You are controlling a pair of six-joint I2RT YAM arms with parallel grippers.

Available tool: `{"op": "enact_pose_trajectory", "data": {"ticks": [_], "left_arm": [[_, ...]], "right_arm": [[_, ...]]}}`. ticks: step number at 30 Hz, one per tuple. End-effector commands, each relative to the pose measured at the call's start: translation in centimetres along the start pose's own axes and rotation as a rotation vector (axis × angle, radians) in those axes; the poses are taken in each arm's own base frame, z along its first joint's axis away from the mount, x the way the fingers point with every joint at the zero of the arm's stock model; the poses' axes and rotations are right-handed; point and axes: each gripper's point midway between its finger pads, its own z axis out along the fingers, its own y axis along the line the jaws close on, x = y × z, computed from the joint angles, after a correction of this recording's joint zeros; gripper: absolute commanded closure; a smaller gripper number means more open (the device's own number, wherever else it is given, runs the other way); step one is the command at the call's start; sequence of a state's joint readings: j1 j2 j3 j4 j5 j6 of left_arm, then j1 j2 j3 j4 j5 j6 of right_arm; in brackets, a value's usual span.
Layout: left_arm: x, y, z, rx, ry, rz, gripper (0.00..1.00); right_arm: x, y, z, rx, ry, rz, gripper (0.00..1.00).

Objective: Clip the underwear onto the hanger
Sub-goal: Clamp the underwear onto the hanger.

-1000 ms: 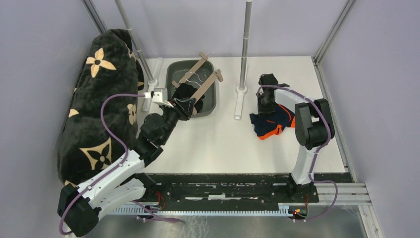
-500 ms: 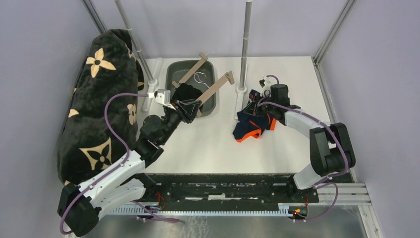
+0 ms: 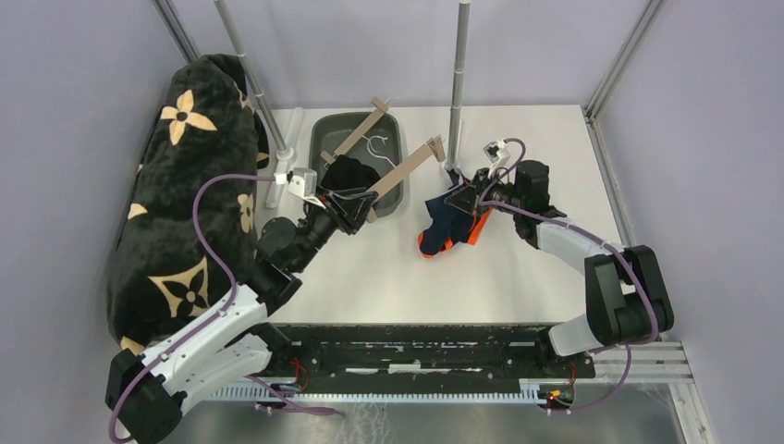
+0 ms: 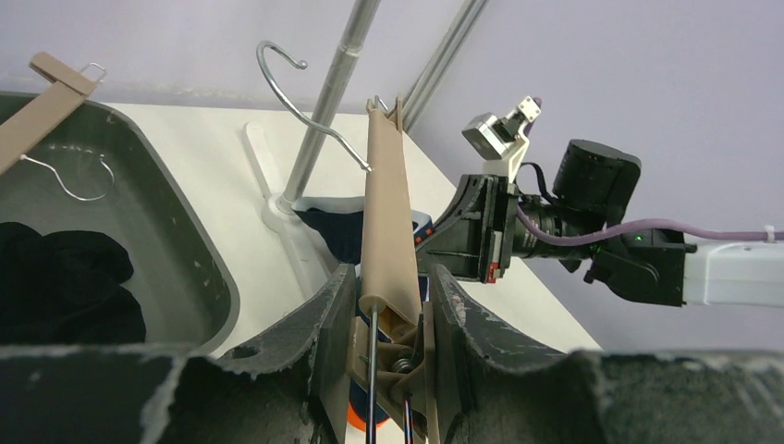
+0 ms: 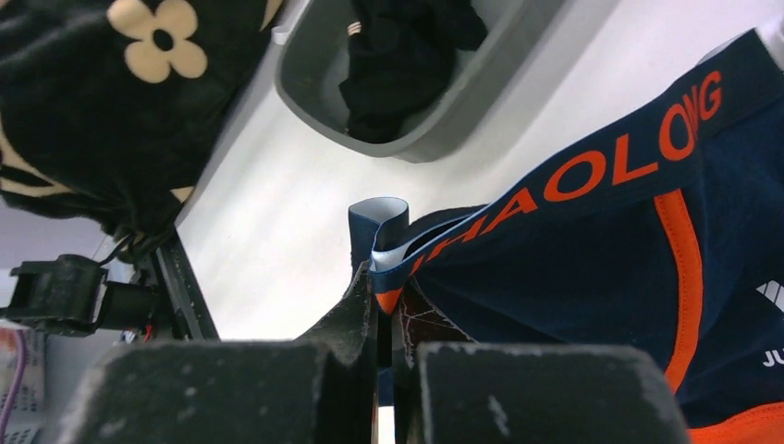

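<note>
My left gripper (image 3: 354, 205) is shut on the clip at the near end of a tan hanger (image 3: 407, 166). The hanger's bar slants up and to the right over the bin's edge. In the left wrist view the hanger (image 4: 388, 213) runs away from between the fingers (image 4: 324, 324), its wire hook at the top. My right gripper (image 3: 465, 197) is shut on the waistband of the navy and orange underwear (image 3: 444, 222), which hangs just right of the hanger's far end. In the right wrist view the underwear (image 5: 601, 268) is pinched at its waistband corner in the gripper (image 5: 388, 287).
A grey bin (image 3: 319, 139) at the back holds a second hanger (image 3: 361, 129) and a black garment (image 3: 347, 174). A black plush blanket with tan flowers (image 3: 176, 203) fills the left side. Two upright poles (image 3: 457, 83) (image 3: 250, 74) stand at the back.
My right arm has swung left across the table, carrying the underwear up to the hanger's far end. The left gripper has turned the hanger's far end to the right.
</note>
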State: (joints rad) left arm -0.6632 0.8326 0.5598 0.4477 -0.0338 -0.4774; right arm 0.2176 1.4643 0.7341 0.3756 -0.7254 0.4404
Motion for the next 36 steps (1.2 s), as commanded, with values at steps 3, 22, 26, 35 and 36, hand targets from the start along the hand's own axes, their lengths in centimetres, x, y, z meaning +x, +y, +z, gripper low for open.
{"op": "enact_pose_trajectory", "data": {"ticks": [3, 22, 26, 35, 36], "left_arm": [[-2.5, -1.7, -0.2, 0.066, -0.038, 0.071, 0.97], [-6.6, 3.2, 1.5, -0.007, -0.236, -0.182, 0.97], [-6.4, 3.4, 2.5, 0.006, -0.247, -0.215, 0.97], [-4.7, 4.5, 4.2, -0.003, -0.222, -0.275, 0.97], [-4.5, 4.8, 4.3, -0.01, -0.219, -0.28, 0.96]], "right_arm": [[-3.3, 2.5, 0.8, -0.183, -0.027, -0.073, 0.99], [-8.7, 4.5, 0.6, -0.516, -0.16, 0.012, 0.99], [-8.5, 5.5, 0.8, -0.574, -0.154, 0.03, 0.99], [-5.0, 7.4, 2.7, -0.551, -0.045, 0.002, 0.99], [-4.3, 7.4, 2.9, -0.533, -0.023, -0.002, 0.99]]}}
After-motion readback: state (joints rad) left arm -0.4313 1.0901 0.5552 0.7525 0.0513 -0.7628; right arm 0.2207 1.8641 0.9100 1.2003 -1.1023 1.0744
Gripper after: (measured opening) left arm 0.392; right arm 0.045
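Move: Some 19 cm to the right hand's left, 8 cm back and 14 cm higher is the hanger's near clip, in the left gripper; the stand's foot is about 7 cm ahead, 4 cm left and 15 cm below the right hand. From the left hand, the underwear, its waistband corner in the right fingers, is roughly 17 cm right, 4 cm ahead and 22 cm down. The bin lies 14 cm ahead, 2 cm left and 27 cm below the left hand. Lifting the still-pinched waistband corner about 6 cm, the right hand first reaches forward, then draws back and carries it some 5 cm left towards the near clip, its fingertips tipping up and swinging counter-clockwise, about 30 degrees in all. The left hand keeps its grip on the clip end; after a small dip it swings forward-left, then eases partly back to the right while still going forward, its left side rolling down. ##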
